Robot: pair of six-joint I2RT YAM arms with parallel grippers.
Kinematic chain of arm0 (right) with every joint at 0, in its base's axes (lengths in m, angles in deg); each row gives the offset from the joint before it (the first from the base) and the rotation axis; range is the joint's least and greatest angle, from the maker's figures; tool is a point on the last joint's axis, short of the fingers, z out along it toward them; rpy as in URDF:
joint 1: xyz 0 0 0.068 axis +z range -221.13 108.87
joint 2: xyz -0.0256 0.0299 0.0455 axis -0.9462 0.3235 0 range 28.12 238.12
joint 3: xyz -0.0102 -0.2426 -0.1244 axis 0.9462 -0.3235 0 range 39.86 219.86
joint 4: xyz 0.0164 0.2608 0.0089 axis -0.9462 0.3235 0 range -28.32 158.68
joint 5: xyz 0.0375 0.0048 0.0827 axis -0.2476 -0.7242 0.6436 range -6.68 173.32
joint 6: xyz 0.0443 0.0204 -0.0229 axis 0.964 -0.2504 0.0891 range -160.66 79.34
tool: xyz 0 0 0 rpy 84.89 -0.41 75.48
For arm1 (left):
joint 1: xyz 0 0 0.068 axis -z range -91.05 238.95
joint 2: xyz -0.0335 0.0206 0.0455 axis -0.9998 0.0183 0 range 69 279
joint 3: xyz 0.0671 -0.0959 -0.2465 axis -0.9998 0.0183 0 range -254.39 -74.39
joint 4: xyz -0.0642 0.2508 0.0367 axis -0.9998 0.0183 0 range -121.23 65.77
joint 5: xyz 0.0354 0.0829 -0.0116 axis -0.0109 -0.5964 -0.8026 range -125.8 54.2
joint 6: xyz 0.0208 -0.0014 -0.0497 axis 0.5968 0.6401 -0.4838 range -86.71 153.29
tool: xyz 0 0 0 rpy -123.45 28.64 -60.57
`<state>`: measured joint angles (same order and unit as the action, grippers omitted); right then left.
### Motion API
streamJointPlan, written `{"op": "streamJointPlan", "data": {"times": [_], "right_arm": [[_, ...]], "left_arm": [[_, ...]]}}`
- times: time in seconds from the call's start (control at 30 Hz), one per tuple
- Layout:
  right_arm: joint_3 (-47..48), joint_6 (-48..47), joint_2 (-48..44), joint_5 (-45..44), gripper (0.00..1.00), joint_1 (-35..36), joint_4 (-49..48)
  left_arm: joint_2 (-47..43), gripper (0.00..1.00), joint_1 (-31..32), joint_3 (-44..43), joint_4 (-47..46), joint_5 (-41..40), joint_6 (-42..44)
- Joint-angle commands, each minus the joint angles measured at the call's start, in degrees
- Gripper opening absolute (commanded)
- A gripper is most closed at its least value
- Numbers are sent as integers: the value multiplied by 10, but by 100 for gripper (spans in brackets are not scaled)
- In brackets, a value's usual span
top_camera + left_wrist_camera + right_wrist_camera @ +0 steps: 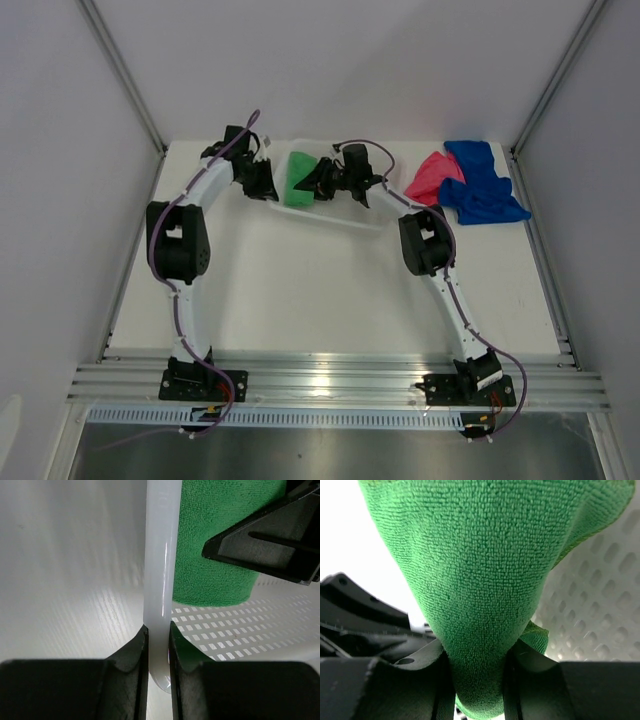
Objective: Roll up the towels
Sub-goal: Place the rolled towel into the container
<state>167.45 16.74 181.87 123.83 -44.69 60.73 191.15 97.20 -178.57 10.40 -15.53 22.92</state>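
The green towel (298, 180), rolled into a thick bundle, stands inside the white slotted basket (345, 216) at the back middle of the table. My right gripper (322, 180) is shut on it; in the right wrist view the green towel (485, 570) fills the gap at my right gripper (477, 655). My left gripper (262, 180) is shut on the basket's left rim; in the left wrist view the rim (161, 555) runs between the two pads of my left gripper (158, 635), with the green towel (215, 540) just beyond. The pink-red towel (432, 178) and blue towel (482, 185) lie crumpled at the back right.
The basket's perforated wall (600, 620) is close behind the green towel. Grey enclosure walls border the table on both sides and at the back. Both arm bases sit on the metal rail (330, 380) at the near edge.
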Motion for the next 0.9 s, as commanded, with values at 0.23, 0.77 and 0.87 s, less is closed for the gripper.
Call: {"op": "streamJointPlan", "data": {"times": [0.23, 0.77, 0.87], "right_arm": [[-13, 26, -73, -89, 0, -1, -26], [42, -12, -53, -55, 0, 8, 67], [50, -26, -35, -34, 0, 7, 94]], "left_arm": [[-69, 1, -9, 48, -32, -10, -114], [-61, 1, -9, 64, -35, 2, -154], [-61, 1, -9, 68, -34, 7, -157]]}}
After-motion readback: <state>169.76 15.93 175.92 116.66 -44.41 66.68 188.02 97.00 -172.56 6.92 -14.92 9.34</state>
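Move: At the left end of the container, the right hand already grips the rolled green towel, whose middle is some 2 cm ahead and 1 cm left of its fingers. The container's middle lies about 7 cm to that hand's right, 1 cm ahead and 5 cm below, and the red towel about 31 cm right and 3 cm ahead. The left hand, pinching the near-left rim, has the container's middle about 15 cm to its right, 3 cm ahead and 6 cm below. Swinging about 10 degrees counter-clockwise, the left hand keeps its pinch on the container's near-left rim and draws it back about 1 cm. The right hand, still gripping the green towel, first edges some 2 cm forward and slightly right, then lifts it about 6 cm over the left end and eases off at the top, its wrist turning a little clockwise and partly back. ##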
